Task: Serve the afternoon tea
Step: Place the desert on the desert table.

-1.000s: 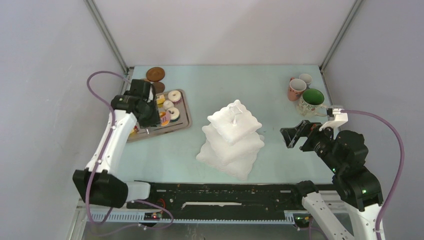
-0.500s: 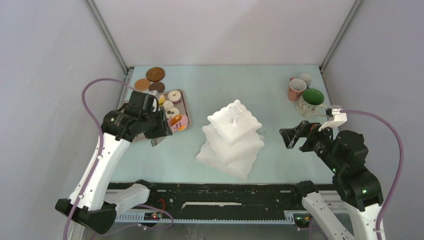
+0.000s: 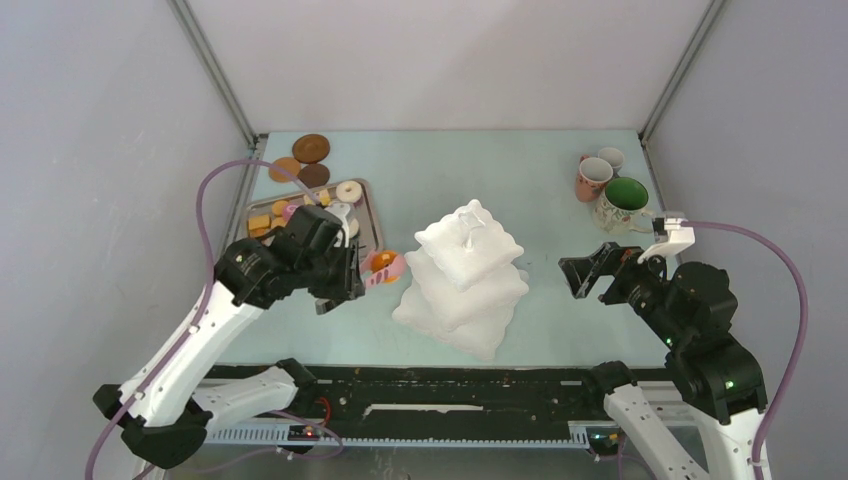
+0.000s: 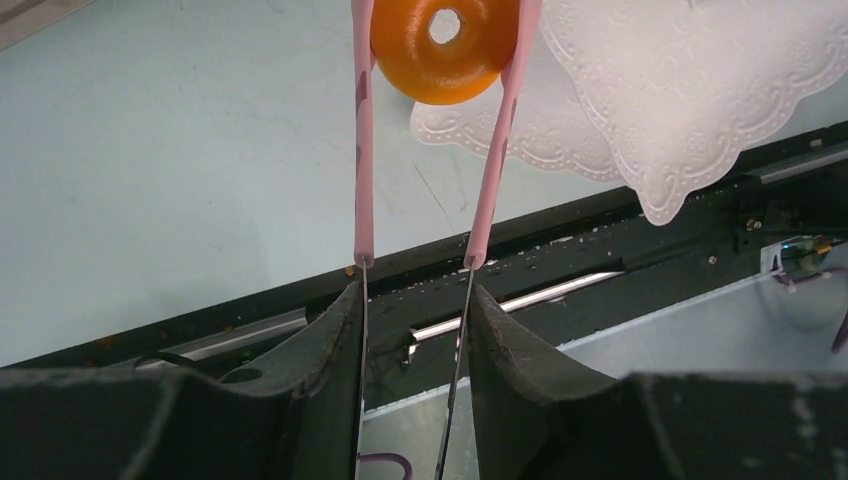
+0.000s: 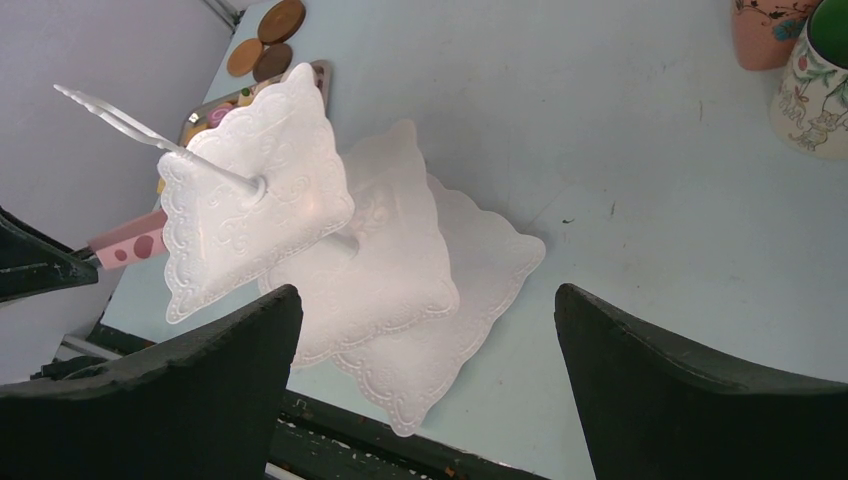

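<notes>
The white three-tier stand (image 3: pixel 468 280) sits mid-table and also shows in the right wrist view (image 5: pixel 300 190). My left gripper (image 3: pixel 345 282) is shut on the metal handles of the pink tongs (image 4: pixel 362 150). The tongs pinch an orange ring biscuit (image 4: pixel 420 60), which hangs just left of the stand's lower tiers (image 4: pixel 690 90). My right gripper (image 3: pixel 585 272) is open and empty, hovering right of the stand (image 5: pixel 425 290). At the back right stand a pink mug (image 3: pixel 592 178), a small pale mug (image 3: pixel 611 158) and a green-inside mug (image 3: pixel 625 203). Brown coasters (image 3: pixel 311 148) lie back left.
The grey metal tray (image 3: pixel 368 225) at the left holds a donut (image 3: pixel 349 191) and yellow cakes (image 3: pixel 260 222). The black rail (image 3: pixel 450 385) runs along the near table edge. Grey walls close in both sides.
My left arm has swung from over the tray rightward and nearer to the stand, carrying the orange ring in the tongs. The right arm has stayed put.
</notes>
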Robot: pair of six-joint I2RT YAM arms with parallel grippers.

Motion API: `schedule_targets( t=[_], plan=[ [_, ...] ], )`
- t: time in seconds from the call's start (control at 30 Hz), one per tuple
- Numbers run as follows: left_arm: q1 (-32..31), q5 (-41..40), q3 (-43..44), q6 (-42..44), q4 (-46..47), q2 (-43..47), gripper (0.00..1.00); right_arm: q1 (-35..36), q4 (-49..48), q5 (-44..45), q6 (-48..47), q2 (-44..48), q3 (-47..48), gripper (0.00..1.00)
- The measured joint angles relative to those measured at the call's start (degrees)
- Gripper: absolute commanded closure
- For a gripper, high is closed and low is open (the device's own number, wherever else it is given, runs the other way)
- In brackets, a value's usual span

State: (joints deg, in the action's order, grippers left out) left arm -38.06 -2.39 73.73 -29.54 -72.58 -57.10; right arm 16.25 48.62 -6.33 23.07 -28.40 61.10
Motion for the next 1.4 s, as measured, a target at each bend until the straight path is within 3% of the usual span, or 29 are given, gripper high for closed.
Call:
schedule_targets(
  t=[0.4, 1.4],
  plan=[
    [-10.51, 1.25, 3.61, 2.64, 0.35, 6.27, 0.82, 0.04, 0.00, 0.07, -0.17, 0.31, 0.00, 0.00],
    [-11.50, -1.18, 4.50, 7.76, 11.21, -8.15, 0.81, 0.04, 0.09, 0.55, -0.17, 1.38, 0.00, 0.00]
  ],
)
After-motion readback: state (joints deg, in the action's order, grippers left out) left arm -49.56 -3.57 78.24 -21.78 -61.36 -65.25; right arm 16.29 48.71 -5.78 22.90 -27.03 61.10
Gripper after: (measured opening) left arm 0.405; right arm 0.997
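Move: The left gripper holds the tongs with the orange donut in their ends, about 7 cm ahead of the hand, 5 cm to its right and 12 cm lower. The stand's middle tier is centred some 22 cm to the right, 5 cm ahead and 13 cm below; the top tier overhangs it, at nearly hand height. The dessert tray lies roughly 18 cm ahead, 12 cm left and 23 cm below. From the right hand the middle tier is about 19 cm left, 3 cm ahead, 21 cm below. Keep the tongs squeezed on the orange donut and first draw the left gripper back about 3.5 cm while lifting it close to 5 cm, turning it clockwise. Then carry it some 5 cm to the right and forward again, sinking nearly 3 cm, with the fingers tipped slightly outward, so the tong ends go in under the top tier from its left, over the middle one. ##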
